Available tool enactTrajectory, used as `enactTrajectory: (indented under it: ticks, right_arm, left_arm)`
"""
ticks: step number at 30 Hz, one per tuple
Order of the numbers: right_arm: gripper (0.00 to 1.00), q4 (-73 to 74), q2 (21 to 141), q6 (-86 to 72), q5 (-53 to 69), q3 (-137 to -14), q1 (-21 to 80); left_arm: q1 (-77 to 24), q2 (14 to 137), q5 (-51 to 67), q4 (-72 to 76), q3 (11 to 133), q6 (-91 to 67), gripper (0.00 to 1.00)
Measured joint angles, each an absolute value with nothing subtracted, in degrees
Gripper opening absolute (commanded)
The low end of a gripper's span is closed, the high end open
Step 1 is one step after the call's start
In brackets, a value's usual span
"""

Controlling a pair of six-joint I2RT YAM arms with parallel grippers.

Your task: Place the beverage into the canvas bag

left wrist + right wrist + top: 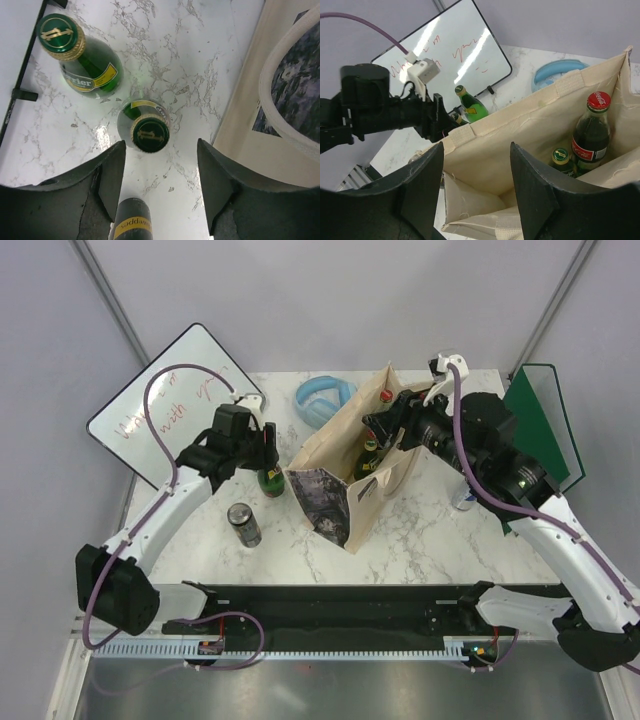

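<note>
The beige canvas bag (335, 455) stands open mid-table, its dark print facing the arms. Inside it are a red-capped cola bottle (592, 131) and a green bottle (561, 160). My right gripper (476, 150) hovers open over the bag's mouth, holding nothing. To the bag's left, two green Perrier bottles stand on the marble: one (148, 131) just beyond my left gripper's fingertips, another (82, 57) farther off. My left gripper (161, 145) is open above the table, empty. A dark can with a yellow band (131, 220) stands below, near the left finger, untouched.
A whiteboard (170, 400) leans at the table's back left. A blue ring-shaped object (325, 400) lies behind the bag. A green board (545, 430) stands at the right edge. The bag's beige side (250, 115) is close to the left gripper's right finger.
</note>
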State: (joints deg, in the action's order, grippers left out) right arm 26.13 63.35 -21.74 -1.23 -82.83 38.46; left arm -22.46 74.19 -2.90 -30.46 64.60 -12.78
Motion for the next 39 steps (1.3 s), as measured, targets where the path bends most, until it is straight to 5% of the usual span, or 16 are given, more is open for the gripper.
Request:
enactTrajectory:
  ticks: [8,16,23,30,33,37,39]
  right_arm:
    - [0.63,24.08,61.14,-21.71,-1.15,-82.21,38.46]
    - [0.63,23.59,61.01,-21.61,-2.00,-78.08,38.46]
    - [0.63,23.33,61.08,-20.93,-3.09,-77.49,38.46]
    - [0.63,23.11,61.06,-20.75,-3.33,-76.58,38.46]
    - [0.63,23.11,61.01,-20.75,-3.38,-76.51,38.46]
    - [0.63,23.09,60.75,-20.75,-3.49,-76.51,38.46]
    - [0.63,23.09,60.71,-20.75,-3.49,-76.51,38.46]
  left_arm:
    - [-22.22,78.81,-4.08,-24.16,61.41,-13.26,0.59]
    - [-22.31,80.86,-5.37,-17.80,59.57,-13.04,0.41]
    - [-22.68,80.82,-6.24,-14.26,57.93,-13.06,0.60]
    - [-23.29,80.84,-6.15,-12.16,55.57,-13.13,0.61]
    - [-23.29,80.84,-6.35,-11.46,55.20,-13.26,0.47]
    - [-23.44,80.66,-7.60,-10.28,54.87,-13.41,0.11]
    - [-23.49,80.34,-7.86,-10.28,54.72,-13.43,0.02]
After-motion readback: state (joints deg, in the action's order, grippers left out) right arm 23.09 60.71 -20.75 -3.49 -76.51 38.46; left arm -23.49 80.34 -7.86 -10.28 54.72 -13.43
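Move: The upright green bottle the left hand goes for has its middle about 4 cm ahead of that hand, 1 cm to its right and 10 cm below. The other green bottle stands some 8 cm beyond this bottle and 4 cm to its left; the can is roughly 7 cm behind and 5 cm left of the hand. The canvas bag's middle lies about 7 cm ahead and 19 cm right. From the right hand, the bottle is about 12 cm ahead, 22 cm left and far below. The left hand sinks about 5 cm and reaches some 4 cm forward to the neck of the nearer green bottle, its fingers narrowing on the way, then opening again while it settles the last centimetre. They then close from either side and pinch the neck just below the cap, while the right hand, open above the bag, rises a little and sinks back to about 2 cm lower. ##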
